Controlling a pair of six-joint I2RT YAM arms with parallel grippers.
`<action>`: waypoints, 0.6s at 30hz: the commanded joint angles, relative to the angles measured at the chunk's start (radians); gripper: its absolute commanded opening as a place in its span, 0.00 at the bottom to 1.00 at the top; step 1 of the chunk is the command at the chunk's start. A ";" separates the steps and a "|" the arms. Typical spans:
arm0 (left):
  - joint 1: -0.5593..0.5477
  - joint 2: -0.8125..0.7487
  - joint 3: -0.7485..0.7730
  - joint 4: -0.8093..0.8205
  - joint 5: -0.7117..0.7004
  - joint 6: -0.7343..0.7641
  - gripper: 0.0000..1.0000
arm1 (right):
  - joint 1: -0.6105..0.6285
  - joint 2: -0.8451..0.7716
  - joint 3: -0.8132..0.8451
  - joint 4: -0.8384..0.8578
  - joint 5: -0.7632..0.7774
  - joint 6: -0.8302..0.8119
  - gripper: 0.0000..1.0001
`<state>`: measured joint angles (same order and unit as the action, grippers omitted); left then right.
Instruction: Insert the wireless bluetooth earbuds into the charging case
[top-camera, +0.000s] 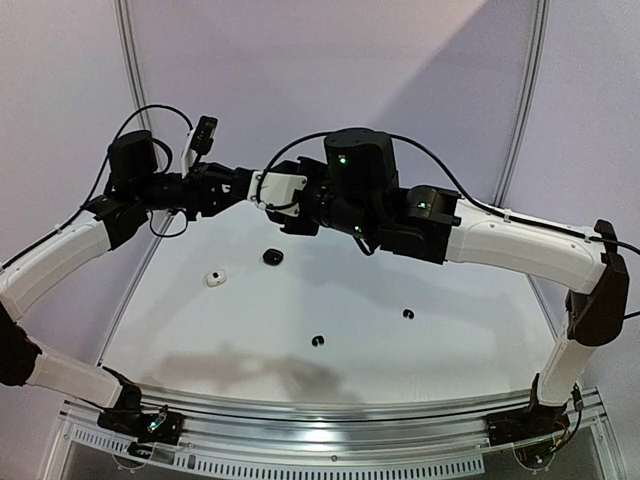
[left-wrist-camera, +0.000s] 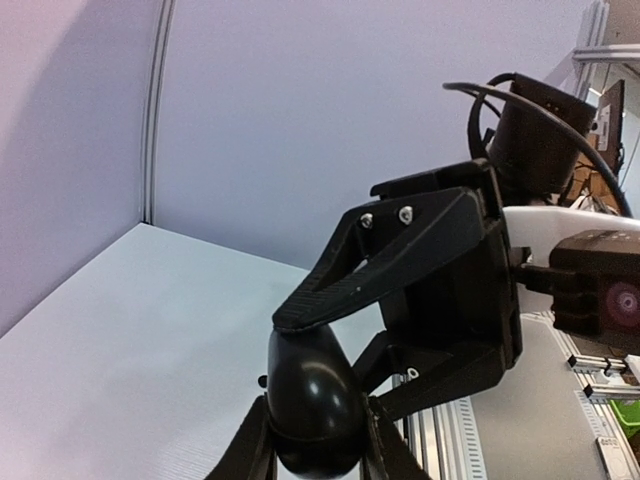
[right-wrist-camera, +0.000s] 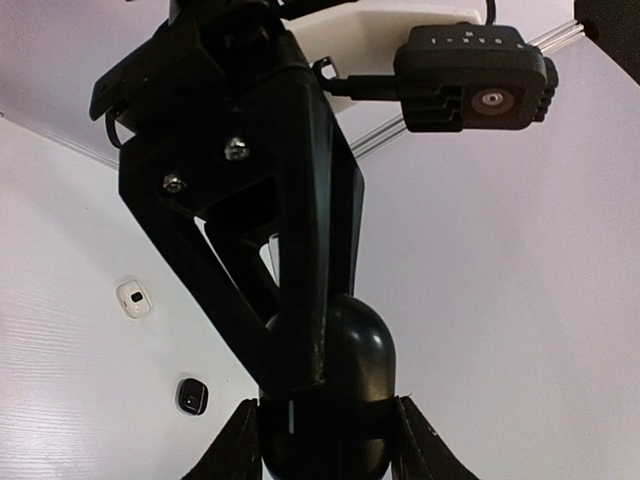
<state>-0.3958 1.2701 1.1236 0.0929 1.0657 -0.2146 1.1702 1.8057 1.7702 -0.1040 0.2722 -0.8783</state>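
Both arms are raised above the table and meet in mid-air. A glossy black oval charging case (left-wrist-camera: 312, 385) sits between the fingers of my left gripper (left-wrist-camera: 315, 435), which is shut on it. My right gripper (right-wrist-camera: 325, 435) is opening on the opposite side of the same case (right-wrist-camera: 355, 350). In the left wrist view one of its ribbed fingers (left-wrist-camera: 335, 295) lies across the top of the case. In the top view the two grippers (top-camera: 250, 188) (top-camera: 292, 208) hide the case. Two tiny black earbuds (top-camera: 318, 341) (top-camera: 407, 314) lie on the table.
A small white case (top-camera: 215, 278) and a small black case (top-camera: 272, 257) rest on the white table (top-camera: 450, 350) below the grippers, also seen in the right wrist view as the white case (right-wrist-camera: 134, 297) and the black case (right-wrist-camera: 192, 395). Purple walls enclose the back and sides.
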 joint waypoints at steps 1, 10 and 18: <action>-0.021 -0.014 -0.005 0.067 0.079 0.013 0.00 | 0.004 0.014 0.010 0.026 0.019 0.079 0.61; -0.004 -0.045 -0.092 0.317 0.160 0.047 0.00 | -0.115 -0.191 -0.061 -0.070 -0.462 0.644 0.88; -0.005 -0.039 -0.133 0.418 0.193 0.047 0.00 | -0.125 -0.189 -0.071 -0.139 -0.549 0.839 0.85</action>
<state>-0.4000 1.2358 1.0046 0.4309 1.2255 -0.1837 1.0351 1.5856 1.7042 -0.1993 -0.1738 -0.1898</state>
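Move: The black charging case is gripped by both hands high over the table: its middle lies about 2 cm right of the left hand point, and about 2 cm left and 1 cm ahead of the right one. Some 37 cm below the left gripper, the small black case stands about 21 cm ahead and 3 cm left, the white case about 14 cm ahead and 17 cm left, and a loose black earbud about 6 cm back and 10 cm right. Open the right gripper wide to let go of the black charging case, then draw it off up, to the right and somewhat back, about 8 cm in all, swinging and rolling the wrist some 45 degrees so its fingers point more squarely left. Keep the left fingers shut on the case and carry it back about 4 cm, rolling it roughly 15 degrees. ##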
